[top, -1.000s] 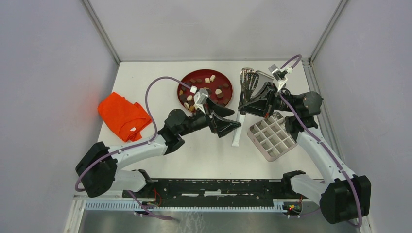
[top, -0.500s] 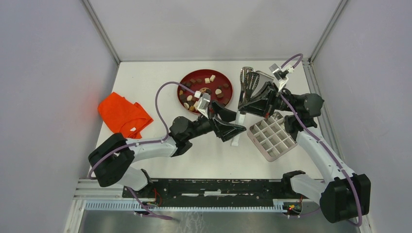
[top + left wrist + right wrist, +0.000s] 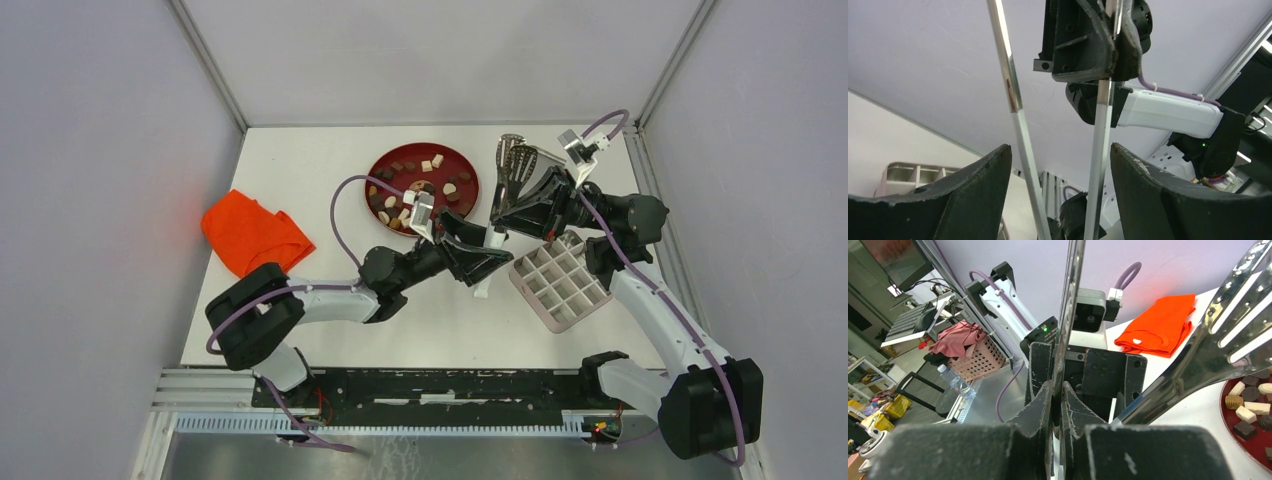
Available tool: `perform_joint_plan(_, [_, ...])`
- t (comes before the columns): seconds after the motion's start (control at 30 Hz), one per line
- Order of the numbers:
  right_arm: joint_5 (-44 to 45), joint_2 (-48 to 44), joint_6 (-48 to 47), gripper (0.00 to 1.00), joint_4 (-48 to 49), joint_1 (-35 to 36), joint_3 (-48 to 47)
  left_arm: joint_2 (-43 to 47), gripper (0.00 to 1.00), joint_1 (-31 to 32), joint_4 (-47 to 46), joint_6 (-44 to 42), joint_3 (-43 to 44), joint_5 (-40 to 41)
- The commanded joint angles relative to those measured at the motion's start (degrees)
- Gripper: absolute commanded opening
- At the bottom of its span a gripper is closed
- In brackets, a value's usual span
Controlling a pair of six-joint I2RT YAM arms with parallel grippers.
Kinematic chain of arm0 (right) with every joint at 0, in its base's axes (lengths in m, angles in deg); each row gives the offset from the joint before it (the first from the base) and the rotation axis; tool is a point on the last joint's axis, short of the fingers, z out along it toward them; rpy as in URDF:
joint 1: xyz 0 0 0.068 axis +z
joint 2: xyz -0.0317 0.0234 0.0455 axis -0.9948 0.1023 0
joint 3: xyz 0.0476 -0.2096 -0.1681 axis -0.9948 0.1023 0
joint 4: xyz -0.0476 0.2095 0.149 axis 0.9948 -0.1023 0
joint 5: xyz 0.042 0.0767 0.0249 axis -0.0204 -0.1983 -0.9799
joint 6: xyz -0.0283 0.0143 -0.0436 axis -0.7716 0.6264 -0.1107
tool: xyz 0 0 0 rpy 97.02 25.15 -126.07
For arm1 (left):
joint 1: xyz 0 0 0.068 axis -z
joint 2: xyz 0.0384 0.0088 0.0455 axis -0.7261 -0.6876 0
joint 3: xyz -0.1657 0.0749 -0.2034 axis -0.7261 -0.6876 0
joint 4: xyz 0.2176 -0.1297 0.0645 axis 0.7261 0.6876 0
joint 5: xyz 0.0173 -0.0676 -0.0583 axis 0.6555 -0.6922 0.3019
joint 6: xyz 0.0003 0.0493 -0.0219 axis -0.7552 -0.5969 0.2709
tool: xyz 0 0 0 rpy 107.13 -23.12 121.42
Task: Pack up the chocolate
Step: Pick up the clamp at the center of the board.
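Small brown and cream chocolate pieces [image 3: 437, 161] lie on a red plate [image 3: 462, 168]; some also show in the right wrist view [image 3: 1248, 412]. Metal tongs [image 3: 515, 165] with slotted heads stand tilted between the plate and a white grid tray [image 3: 560, 285]. My right gripper [image 3: 508, 212] is shut on one arm of the tongs [image 3: 1068, 315], fingers pinched tight [image 3: 1057, 386]. My left gripper [image 3: 492, 252] is open lower down. Both tong arms [image 3: 1015, 100] pass through its gap [image 3: 1060, 150], neither touching a finger.
An orange cloth [image 3: 255, 235] lies bunched at the left side of the table. The grid tray's cells [image 3: 913, 172] show low on the left in the left wrist view. Metal rails frame the table's back and sides.
My left arm has reached rightward until its fingers straddle the tongs' arms, and its jaws have narrowed somewhat. The right gripper has kept its hold, nearly still.
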Motion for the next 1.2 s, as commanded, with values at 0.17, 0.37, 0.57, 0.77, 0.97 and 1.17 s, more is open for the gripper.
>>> perform_joint_plan(0.17, [3.9, -0.2, -1.2, 0.00, 0.9, 0.2, 0.8, -2.9, 0.73, 1.7, -8.6, 0.6, 2.0, 5.8])
perform_joint_plan(0.37, [3.9, -0.6, -3.1, 0.00, -1.4, 0.2, 1.2, -2.7, 0.69, 1.6, -5.6, -0.6, 3.2, 6.7])
perform_joint_plan(0.57, [3.8, -0.7, -3.1, 0.00, -1.5, 0.2, 1.0, -3.1, 0.70, 1.7, -5.3, -0.9, 4.1, 7.1])
perform_joint_plan(0.77, [3.6, -0.8, -3.3, 0.00, -1.8, 0.2, 1.2, -3.8, 0.64, 1.7, -5.4, -0.6, 4.8, 7.0])
perform_joint_plan(0.97, [3.7, -1.0, -3.8, 0.00, -2.4, 0.1, 1.0, -3.9, 0.57, 1.7, -5.3, -0.5, 4.8, 6.6])
perform_joint_plan(1.17, [3.7, -1.0, -5.3, 0.02, -4.3, 0.0, 0.8, -3.4, 0.50, 1.7, -5.5, -0.3, 4.3, 6.8])
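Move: The clamp's two white handle arms already run between the left hand's open fingers, practically at its hand point (0 cm off). The chocolate box lies about 14 cm to the left hand's right, 3 cm ahead and some 28 cm below. The red plate is roughly 20 cm ahead, 15 cm left and 29 cm below. From the right hand, which keeps one steel arm pinched, that handle section lies about 3 cm back and 6 cm below. Forward, slightly up and to the right, about 2 cm in all, the left hand eases along the clamp towards the right gripper, then stays there while its fingers close from about three-quarters to half open and come to bear on both handle arms from outside. The right hand keeps its pinch on one arm and drifts about 1 cm forward and 1 cm down. ##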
